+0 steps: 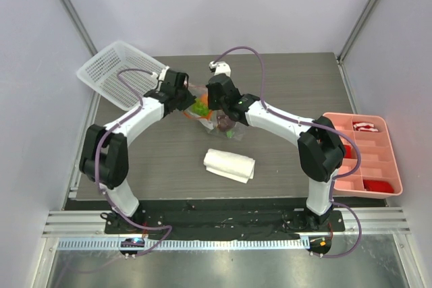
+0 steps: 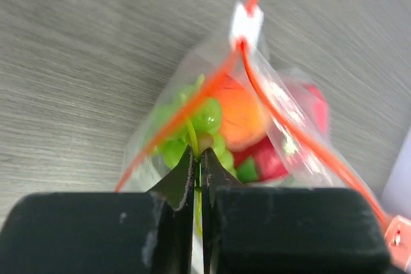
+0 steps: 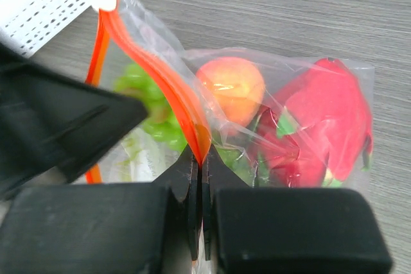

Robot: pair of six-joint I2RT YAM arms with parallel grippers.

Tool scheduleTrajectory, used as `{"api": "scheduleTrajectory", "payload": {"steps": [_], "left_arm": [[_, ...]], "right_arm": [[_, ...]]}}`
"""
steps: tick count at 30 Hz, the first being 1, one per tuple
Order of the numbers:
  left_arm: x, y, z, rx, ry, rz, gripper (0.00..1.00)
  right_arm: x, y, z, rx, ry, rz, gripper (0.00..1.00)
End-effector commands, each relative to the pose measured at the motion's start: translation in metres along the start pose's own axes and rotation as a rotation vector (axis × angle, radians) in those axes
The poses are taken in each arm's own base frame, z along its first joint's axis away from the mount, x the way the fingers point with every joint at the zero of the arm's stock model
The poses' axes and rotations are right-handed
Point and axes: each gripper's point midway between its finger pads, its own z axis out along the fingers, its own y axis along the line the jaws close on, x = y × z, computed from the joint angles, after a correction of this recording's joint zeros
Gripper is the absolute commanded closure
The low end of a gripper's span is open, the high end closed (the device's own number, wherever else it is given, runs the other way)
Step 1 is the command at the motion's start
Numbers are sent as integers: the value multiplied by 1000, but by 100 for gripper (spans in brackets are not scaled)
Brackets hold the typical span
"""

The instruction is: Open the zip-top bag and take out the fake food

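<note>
The clear zip-top bag (image 1: 206, 118) lies mid-table between both grippers, its mouth gaping between two orange zipper strips (image 2: 289, 126). Inside show fake food pieces: green grapes (image 2: 207, 117), a small orange (image 3: 231, 85) and a red-pink dragon fruit (image 3: 327, 120). My left gripper (image 2: 199, 153) reaches into the mouth and is shut on the thin green stem of the grapes. My right gripper (image 3: 200, 158) is shut on the right zipper strip of the bag. In the top view the left gripper (image 1: 189, 106) and the right gripper (image 1: 217, 114) meet over the bag.
A white mesh basket (image 1: 118, 72) leans at the back left corner. A folded white cloth (image 1: 229, 164) lies in front of the bag. A pink divided tray (image 1: 388, 166) with red items sits at the right edge.
</note>
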Motion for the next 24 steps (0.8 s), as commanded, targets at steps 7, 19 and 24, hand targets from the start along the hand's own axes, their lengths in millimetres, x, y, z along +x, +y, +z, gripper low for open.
{"api": "scheduleTrajectory", "payload": {"steps": [7,19,24], "left_arm": [[-28,-68,-109,359,-91,203,100],[-143,-24,-175,162,-379,173,100],[-207,13,-163,95,-442,58,100]], "right_arm": [[-32,-10,-13,67,-116,54,99],[-33,-10,-22,80,-91,84,99],[-42,-7,-28,65,-101,74,99]]}}
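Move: The left hand already pinches the green grapes by the stem in the open bag; the white basket's middle lies about 23 cm to its left, 9 cm farther out and roughly 7 cm lower. The peach is some 3 cm ahead and 3 cm right of this hand, about 5 cm below. From the right hand, which holds the bag's orange zip rim, the basket is about 31 cm left, 10 cm ahead and 11 cm lower. Left hand lifts the pinched grapes some 20 cm, then swings left towards the basket; right keeps the rim. ##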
